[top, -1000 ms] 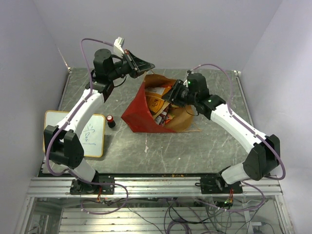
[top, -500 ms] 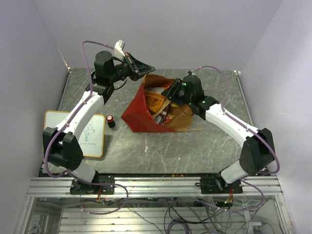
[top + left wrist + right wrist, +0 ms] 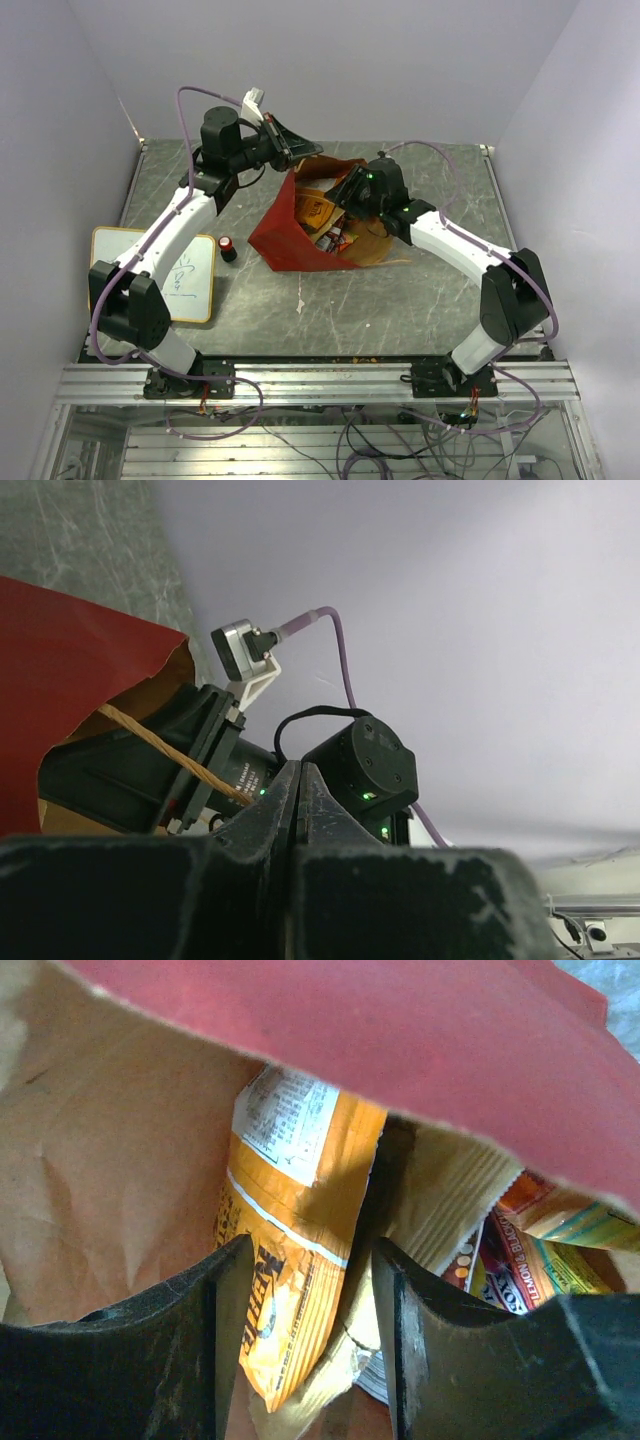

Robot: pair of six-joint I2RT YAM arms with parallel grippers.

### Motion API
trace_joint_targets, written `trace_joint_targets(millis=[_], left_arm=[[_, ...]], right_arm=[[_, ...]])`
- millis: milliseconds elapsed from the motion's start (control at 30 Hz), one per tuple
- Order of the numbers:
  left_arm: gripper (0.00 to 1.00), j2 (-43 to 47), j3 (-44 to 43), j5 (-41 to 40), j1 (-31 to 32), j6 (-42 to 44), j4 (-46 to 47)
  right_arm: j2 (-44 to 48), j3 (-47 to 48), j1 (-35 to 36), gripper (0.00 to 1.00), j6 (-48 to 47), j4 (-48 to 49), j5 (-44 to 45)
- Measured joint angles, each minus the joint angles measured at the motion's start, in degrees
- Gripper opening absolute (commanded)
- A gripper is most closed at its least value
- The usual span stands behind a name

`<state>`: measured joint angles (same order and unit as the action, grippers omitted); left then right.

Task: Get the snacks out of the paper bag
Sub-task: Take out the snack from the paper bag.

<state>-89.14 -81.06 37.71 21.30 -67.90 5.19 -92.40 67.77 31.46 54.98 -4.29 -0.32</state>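
Note:
The paper bag (image 3: 292, 240), red outside and brown inside, lies on the table with its mouth held open. My left gripper (image 3: 304, 150) is shut on its thin cord handle (image 3: 160, 752) and holds the bag's upper rim up; its jaws are pressed together (image 3: 298, 772). My right gripper (image 3: 342, 196) is open inside the bag's mouth. In the right wrist view its fingers (image 3: 310, 1260) straddle the large orange chip bag (image 3: 290, 1210) without closing on it. A multicoloured packet (image 3: 505, 1270) and a green-orange one (image 3: 570, 1222) lie deeper right, under the red bag wall (image 3: 400, 1050).
A yellow-framed whiteboard (image 3: 182, 274) lies at the table's left front. A small red-and-black cylinder (image 3: 228, 248) stands between it and the bag. Purple walls close the back and both sides of the table.
My right gripper has moved left and deeper into the bag's mouth. My left gripper has shifted slightly right and down with the handle.

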Motion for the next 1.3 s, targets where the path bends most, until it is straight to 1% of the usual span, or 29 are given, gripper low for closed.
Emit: trace_joint_targets(millis=[133,300,400,467,567,600,633,867,1133,1300], left_arm=[[0.07,0.00,-1.05,-0.33,0.63,0.66,-2.05],[0.07,0.00,-1.79,-0.68,1.22,0.90,-2.29],[0.07,0.00,-1.79,-1.11,1.60,0.90,-2.60],[0.07,0.00,-1.86,-1.38,1.81,1.03,-2.89],[0.07,0.00,-2.03,-1.68,1.95,1.20,-3.58],[0.07,0.00,-2.03,-1.84,1.97,1.27,-3.85],[0.07,0.00,-2.03,-2.03,1.97,1.29,-4.07],[0.07,0.00,-2.03,-3.21,2.05,1.22,-4.28],[0.07,0.02,-4.90,-3.93,2.10,3.06,-6.45],[0.07,0.42,-4.92,-4.15,1.46,3.63,-6.91]], right_arm=[[-1.68,0.00,0.02,0.50,2.03,2.23,-1.05],[-3.80,0.02,0.02,0.50,5.90,3.74,-1.84],[-4.35,0.00,0.07,0.47,8.57,4.48,-2.05],[-4.50,0.00,0.33,0.36,9.86,5.33,-2.03],[-4.50,0.00,0.96,0.09,11.02,5.64,-1.75],[-4.50,0.00,1.20,0.02,11.28,5.73,-1.55],[-4.50,0.00,1.33,0.00,11.52,5.79,-1.42],[-1.29,0.07,1.66,0.00,11.58,3.52,-0.87],[7.06,2.75,1.73,0.00,12.20,-4.72,-0.55],[12.11,6.73,1.77,0.00,12.24,-10.56,1.11]])
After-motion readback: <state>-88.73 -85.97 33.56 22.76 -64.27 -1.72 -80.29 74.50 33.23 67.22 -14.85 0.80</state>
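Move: The orange snack packet lies in the open bag just beyond my right fingertips, its middle about 5 cm to the left, roughly 1 cm ahead and some 5 cm below. The beige packet beside it is around 3 cm back, 2 cm left and 7 cm down; the small colourful snacks are about 5 cm back, 1 cm right and 9 cm down. From my left hand the orange packet is some 22 cm below, 2 cm ahead and 2 cm left. I ease my open right hand about 3 cm left and slightly down in the bag, rolling it some 10 degrees so its left side rises, then shut the fingers on the edge of the orange packet. Keeping that pinch, I pull up about 12 cm, drawing back and to the right a few centimetres, while my left hand keeps hold of the bag's rope handle almost in place. ##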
